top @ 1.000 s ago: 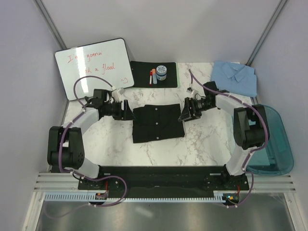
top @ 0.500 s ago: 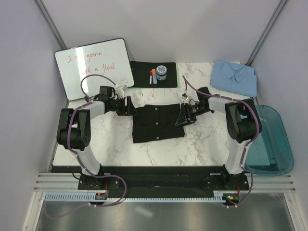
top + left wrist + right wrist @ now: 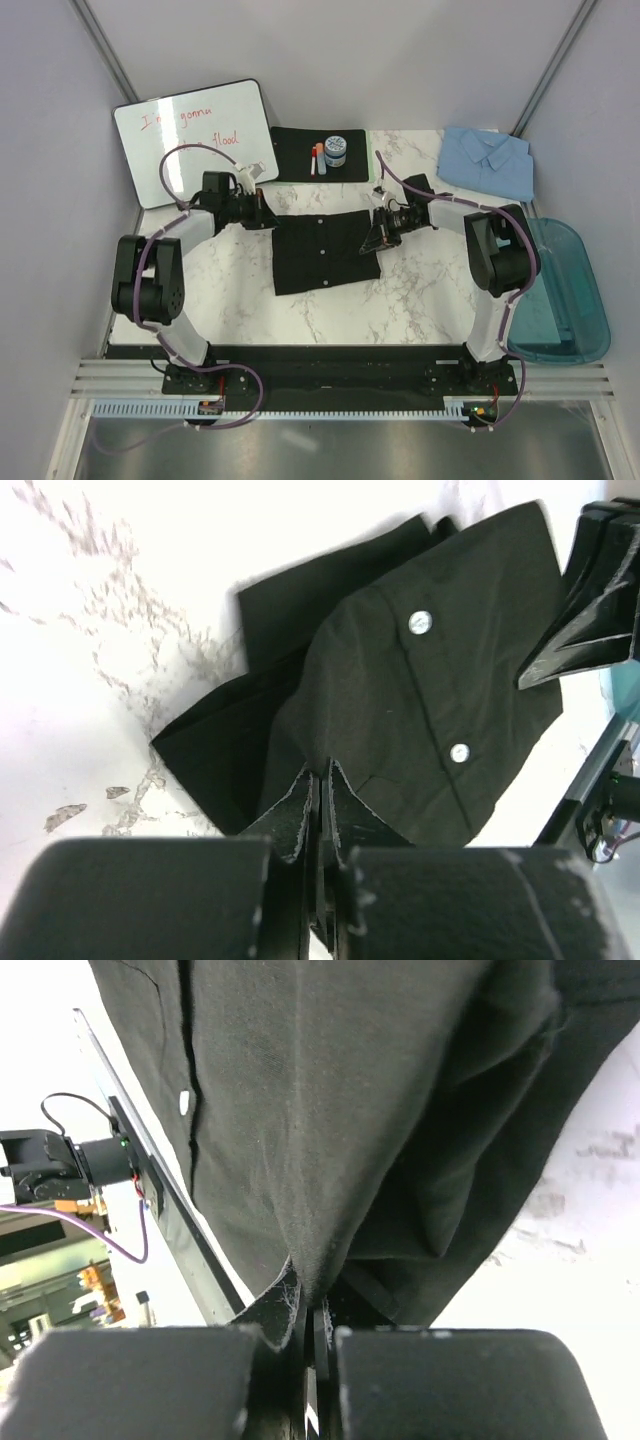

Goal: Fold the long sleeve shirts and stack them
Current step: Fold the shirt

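The black long sleeve shirt lies folded into a rectangle at the table's middle, its buttons facing up. My left gripper is shut on its far left corner, and the left wrist view shows the fabric pinched between the tips. My right gripper is shut on the shirt's right edge near the middle. In the right wrist view the cloth rises in a tent from the closed tips. The light blue shirt lies folded at the far right corner.
A whiteboard leans at the far left. A flat black mat behind the shirt carries markers and a small jar. A teal bin stands off the table's right edge.
Both grippers went from open to shut on the black shirt's sides. The left arm shifted toward the shirt's far left corner and the right arm toward the middle of its right edge, and the cloth there is now pinched up.
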You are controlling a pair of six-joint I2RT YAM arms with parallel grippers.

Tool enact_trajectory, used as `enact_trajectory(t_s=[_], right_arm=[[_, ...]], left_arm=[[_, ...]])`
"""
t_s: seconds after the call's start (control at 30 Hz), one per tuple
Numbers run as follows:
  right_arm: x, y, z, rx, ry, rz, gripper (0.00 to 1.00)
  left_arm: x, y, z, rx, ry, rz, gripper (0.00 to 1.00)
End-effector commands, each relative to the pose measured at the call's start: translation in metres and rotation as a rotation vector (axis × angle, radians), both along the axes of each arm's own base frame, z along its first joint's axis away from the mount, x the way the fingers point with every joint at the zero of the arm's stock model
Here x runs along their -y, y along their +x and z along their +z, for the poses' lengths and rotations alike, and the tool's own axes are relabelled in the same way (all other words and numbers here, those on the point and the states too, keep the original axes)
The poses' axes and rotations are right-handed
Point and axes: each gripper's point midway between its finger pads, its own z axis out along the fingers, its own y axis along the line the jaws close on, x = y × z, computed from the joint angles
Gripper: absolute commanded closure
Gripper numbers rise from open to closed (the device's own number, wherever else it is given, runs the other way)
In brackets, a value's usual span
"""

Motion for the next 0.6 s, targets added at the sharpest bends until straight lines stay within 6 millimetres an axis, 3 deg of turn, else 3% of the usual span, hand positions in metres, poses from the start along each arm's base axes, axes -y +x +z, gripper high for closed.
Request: enact_trajectory(t_s=[0.0,0.2,0.37,0.43,0.5,0.53,0.57], right_arm=[[-0.009,0.019,0.013,0.074,0.019,-0.016,1.0],[-0.01,0.03,-0.021,0.022,-0.018,-0.019,1.0],[-0.006,0.032,-0.047,-0.02,-0.07,-0.041,0.98],[-0.007,0.029,-0.047,-0.036,-0.067,-0.044,0.99],[-0.008,0.025,-0.045,-0.062,-0.063,-0.064,1.0],[-0.01,0.029,-0.035,-0.038,-0.052,-0.071,1.0],[-0.011,0.027,-0.03,-0.039,-0.038,-0.074,0.96]], left_arm=[[-0.012,0.011,-0.001,0.036,0.065,0.049,0.98],[-0.023,0.039,-0.041,-0.083,0.079,0.108,0.98],[-0.039,0.057,-0.05,-0.126,0.143,0.194,0.98],[-0.047,0.055,-0.058,-0.169,0.172,0.213,0.98],[-0.051,0.061,-0.053,-0.179,0.163,0.219,0.96],[-0.055,0.064,-0.051,-0.179,0.154,0.225,0.94],[-0.056,0.068,-0.046,-0.171,0.142,0.216,0.85]])
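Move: The folded black shirt is already pinched at its far left corner by the left hand and at its right side by the right. Its middle lies about 10 cm right, 7 cm back and 7 cm below the left hand; from the right hand it is some 8 cm left, 1 cm back and 4 cm lower. The black mat is roughly 16 cm ahead and 9 cm right of the left hand; the blue shirt lies about 20 cm ahead and 24 cm right of the right hand. The black shirt is drawn by both closed grippers forward and somewhat left, towards the black mat, then set down towards the table. The left hand rises a touch, sinks about 6 cm while going some 5 cm out and 3 cm left, its wrist turning gently counter-clockwise and tipping down; the right hand sinks about 3 cm and goes 2 cm forward with slight leftward drift. Both keep their pinch. ##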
